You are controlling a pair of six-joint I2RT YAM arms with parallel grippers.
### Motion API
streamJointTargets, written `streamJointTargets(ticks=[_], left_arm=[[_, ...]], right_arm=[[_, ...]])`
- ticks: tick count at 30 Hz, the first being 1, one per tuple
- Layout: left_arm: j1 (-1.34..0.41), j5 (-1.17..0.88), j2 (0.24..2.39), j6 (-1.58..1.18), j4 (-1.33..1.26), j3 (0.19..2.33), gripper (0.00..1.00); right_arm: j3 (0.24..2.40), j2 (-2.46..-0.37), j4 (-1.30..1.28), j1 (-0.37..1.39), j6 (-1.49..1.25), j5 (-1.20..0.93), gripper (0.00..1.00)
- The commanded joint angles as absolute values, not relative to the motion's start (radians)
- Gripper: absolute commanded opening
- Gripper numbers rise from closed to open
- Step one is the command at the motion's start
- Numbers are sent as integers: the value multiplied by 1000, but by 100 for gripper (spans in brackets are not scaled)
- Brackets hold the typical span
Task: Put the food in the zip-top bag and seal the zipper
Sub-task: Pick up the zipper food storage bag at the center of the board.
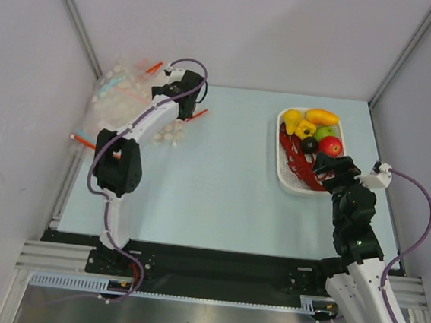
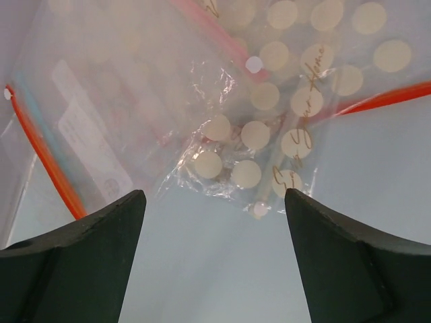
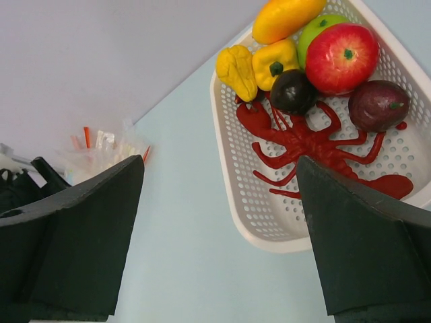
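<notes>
The food lies in a white perforated basket (image 1: 283, 176) at the right: mango (image 3: 286, 17), green apple (image 3: 316, 30), red apple (image 3: 341, 57), yellow bell pepper (image 3: 275, 62), dark round fruit (image 3: 291, 91), a purple fruit (image 3: 378, 104) and red lobster (image 3: 316, 145). My right gripper (image 3: 219, 165) is open and empty, over the basket's near edge (image 1: 326, 166). My left gripper (image 2: 212, 198) is open and empty above the table, just short of a pile of bags (image 1: 122, 95). In the left wrist view a plain clear bag (image 2: 87, 121) with a red-orange zipper strip (image 2: 44, 158) lies at the left.
Clear bags printed with white dots (image 2: 269, 134) lie over and beside the plain bag, with another red strip (image 2: 384, 99) at the right. A second yellow piece (image 3: 237, 70) sits in the basket. Grey walls close the table at the back and both sides.
</notes>
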State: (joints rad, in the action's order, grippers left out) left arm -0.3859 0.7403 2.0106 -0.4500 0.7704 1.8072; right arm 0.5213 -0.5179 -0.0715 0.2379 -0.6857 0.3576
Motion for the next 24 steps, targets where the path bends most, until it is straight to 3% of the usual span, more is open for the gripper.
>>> streamJointTargets(ticks=[1,6,10,18,21,22,24], left_arm=[[-341,779,2101,-364,968,1949,89],[-302,804,2198,-298,983,1991,88],[-247,709,2266,-270,995,2026,81],[-216,672,2353,-276,1031,2080,80],[-199,650,2381,-291,1052,2100,68],[-193,655,2384,-308,1061,2103,56],[-186,660,2369,-324,1057,2094,45]], right_arm=[[523,-518,-28,233,-676,351,100],[523,-514,-31,235,-672,354,100],[522,-517,-28,235,-673,354,100],[520,-518,-26,235,-676,348,100],[520,-515,-26,235,-676,347,100],[520,-515,-26,235,-675,348,100],[520,-515,-26,233,-675,345,100]])
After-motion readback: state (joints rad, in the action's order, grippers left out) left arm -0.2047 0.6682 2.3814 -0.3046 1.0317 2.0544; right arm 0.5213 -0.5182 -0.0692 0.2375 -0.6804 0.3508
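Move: From the left hand, the zipper food storage bag is centred about 15 cm left and 2 cm ahead, on the board some 13 cm below; its near edge is closer. At board height too, the dotted bag lies almost straight beneath, and a loose orange strip is about 10 cm right and 2 cm ahead. From the right hand, the storage bag lies roughly 65 cm left, 22 cm ahead and 23 cm lower. Bring the left gripper down about 11 cm and some 8 cm to the left, onto the storage bag's near edge beside the dotted bag, easing off the leftward travel at the end. Tip the fingers about 25 degrees further towards pointing straight down, and narrow them from nearly wide open to about half, most of it at the very end, tips just at the film. ##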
